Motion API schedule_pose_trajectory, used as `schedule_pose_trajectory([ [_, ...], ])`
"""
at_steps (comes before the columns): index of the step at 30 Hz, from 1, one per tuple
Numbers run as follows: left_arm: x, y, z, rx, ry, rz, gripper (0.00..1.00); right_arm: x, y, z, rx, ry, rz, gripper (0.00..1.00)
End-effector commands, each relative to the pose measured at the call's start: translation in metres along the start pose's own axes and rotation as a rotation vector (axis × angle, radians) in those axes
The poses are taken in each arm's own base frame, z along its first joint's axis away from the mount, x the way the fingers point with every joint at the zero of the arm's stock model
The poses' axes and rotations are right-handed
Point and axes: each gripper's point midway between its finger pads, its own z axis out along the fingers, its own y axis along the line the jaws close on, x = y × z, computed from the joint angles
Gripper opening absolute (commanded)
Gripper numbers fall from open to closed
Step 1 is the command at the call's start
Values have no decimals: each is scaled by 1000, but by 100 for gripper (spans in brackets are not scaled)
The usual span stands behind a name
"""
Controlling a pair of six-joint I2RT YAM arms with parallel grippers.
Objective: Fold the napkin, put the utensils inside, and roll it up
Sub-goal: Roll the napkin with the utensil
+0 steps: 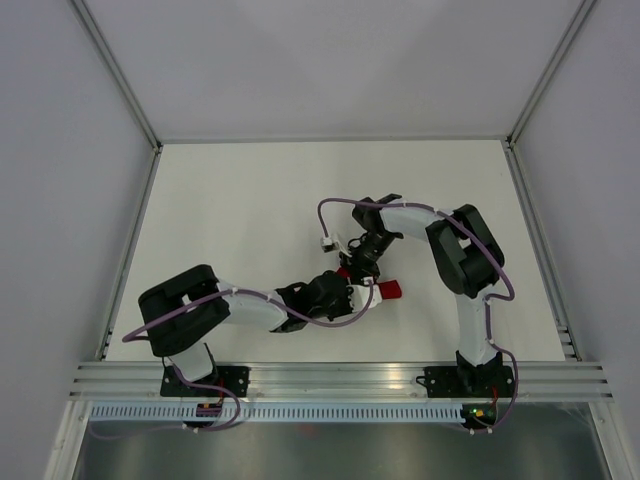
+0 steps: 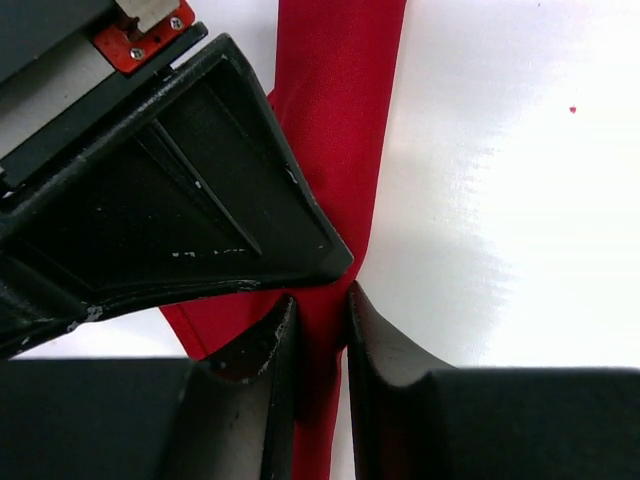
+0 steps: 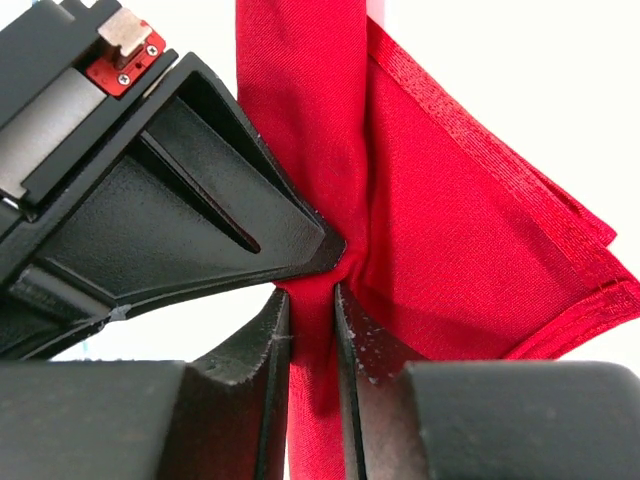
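Observation:
The red napkin [image 1: 392,290] lies bunched into a narrow roll near the table's middle, mostly hidden under both grippers. My left gripper [image 1: 364,293] is shut on it; in the left wrist view the jaws [image 2: 322,300] pinch a narrow red strip [image 2: 340,100]. My right gripper [image 1: 358,268] comes down from behind and is opening on the same cloth; in the right wrist view its jaws [image 3: 312,295] are around a gathered fold, with folded hemmed layers [image 3: 450,230] spreading right. The two grippers nearly touch tip to tip. No utensils show in any view.
The white table [image 1: 250,220] is walled by grey panels left, right and behind. A metal rail [image 1: 340,378] runs along the near edge by the arm bases. Each wrist view shows the other gripper's black body at upper left [image 2: 180,200] [image 3: 170,190].

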Motion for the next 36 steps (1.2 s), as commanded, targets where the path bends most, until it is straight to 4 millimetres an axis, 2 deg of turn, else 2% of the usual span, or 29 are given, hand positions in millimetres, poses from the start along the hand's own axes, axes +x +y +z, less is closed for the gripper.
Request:
schedule_pose_trajectory([
  [1, 10, -11, 6, 78, 46, 0, 3, 15, -14, -1, 37, 29, 11, 29],
  [3, 7, -12, 7, 107, 36, -30, 2, 3, -12, -14, 67, -18, 0, 41],
  [4, 11, -14, 6, 137, 46, -50, 2, -2, -11, -22, 70, -56, 7, 44],
  [8, 10, -15, 8, 195, 49, -109, 2, -31, -2, -64, 128, -218, 6, 50],
  [10, 15, -18, 9, 231, 65, -139, 2, -35, -3, -88, 150, -295, 29, 52],
  [11, 15, -17, 9, 246, 79, -155, 2, -43, 4, -101, 153, -350, 23, 53],
  [13, 19, -20, 10, 300, 93, -219, 2, -42, 2, -128, 195, -424, 41, 53],
  [14, 14, -18, 12, 310, 89, -239, 2, -45, 7, -142, 220, -465, 25, 54],
  [15, 17, -21, 11, 336, 105, -270, 2, -41, 7, -149, 239, -484, 46, 54],
  [16, 19, -23, 10, 377, 102, -302, 2, -36, 0, -164, 298, -511, 46, 54],
  [17, 16, -21, 11, 388, 98, -317, 2, -36, 3, -176, 351, -526, 33, 54],
  [18, 19, -22, 10, 407, 112, -339, 2, -25, 3, -175, 382, -517, 51, 54],
  [19, 17, -20, 11, 440, 105, -371, 2, -20, -3, -183, 441, -523, 33, 55],
  [20, 17, -20, 11, 461, 109, -393, 2, -21, 5, -194, 505, -529, -9, 54],
  [21, 17, -19, 10, 476, 113, -421, 2, -4, 4, -183, 540, -497, 15, 55],
  [22, 21, -20, 5, 518, 129, -464, 2, -6, 0, -190, 613, -512, -34, 55],
  [23, 21, -18, 6, 532, 132, -483, 2, -9, 12, -200, 691, -527, -95, 57],
  [24, 22, -18, 6, 547, 140, -504, 2, 7, 12, -184, 704, -516, -75, 60],
  [25, 25, -18, 1, 584, 150, -541, 2, 7, 10, -188, 773, -505, -126, 60],
  [26, 25, -17, 4, 601, 156, -562, 2, 5, 19, -193, 832, -500, -175, 60],
  [27, 26, -16, 3, 613, 164, -581, 2, 15, 20, -180, 837, -475, -175, 60],
  [29, 25, -13, 2, 648, 169, -626, 2, 9, 25, -171, 896, -429, -245, 61],
  [30, 29, -15, 3, 665, 183, -650, 2, 14, 26, -159, 892, -409, -252, 61],
  [31, 28, -14, 2, 686, 178, -675, 2, 5, 30, -149, 887, -396, -300, 61],
  [33, 31, -14, 5, 704, 205, -710, 2, 8, 28, -136, 907, -352, -312, 61],
  [34, 32, -14, 5, 719, 209, -726, 2, -2, 32, -124, 887, -343, -360, 61],
  [36, 31, -13, 5, 739, 233, -747, 2, 3, 26, -108, 885, -291, -363, 61],
])
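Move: Both hands already pinch the rolled napkin near its middle, the right hand about 3 cm right of that middle, the left hand right at it. The still-loose flap lies ahead of the roll, roughly 4 cm ahead of the left hand, and 4 cm ahead and 3 cm left of the right hand. The roll's right end is some 9 cm to the right hand's right, level with it. Right fingers release the roll, arc up and 7 cm right; left keeps pinching, tipping forward about 50 degrees. ##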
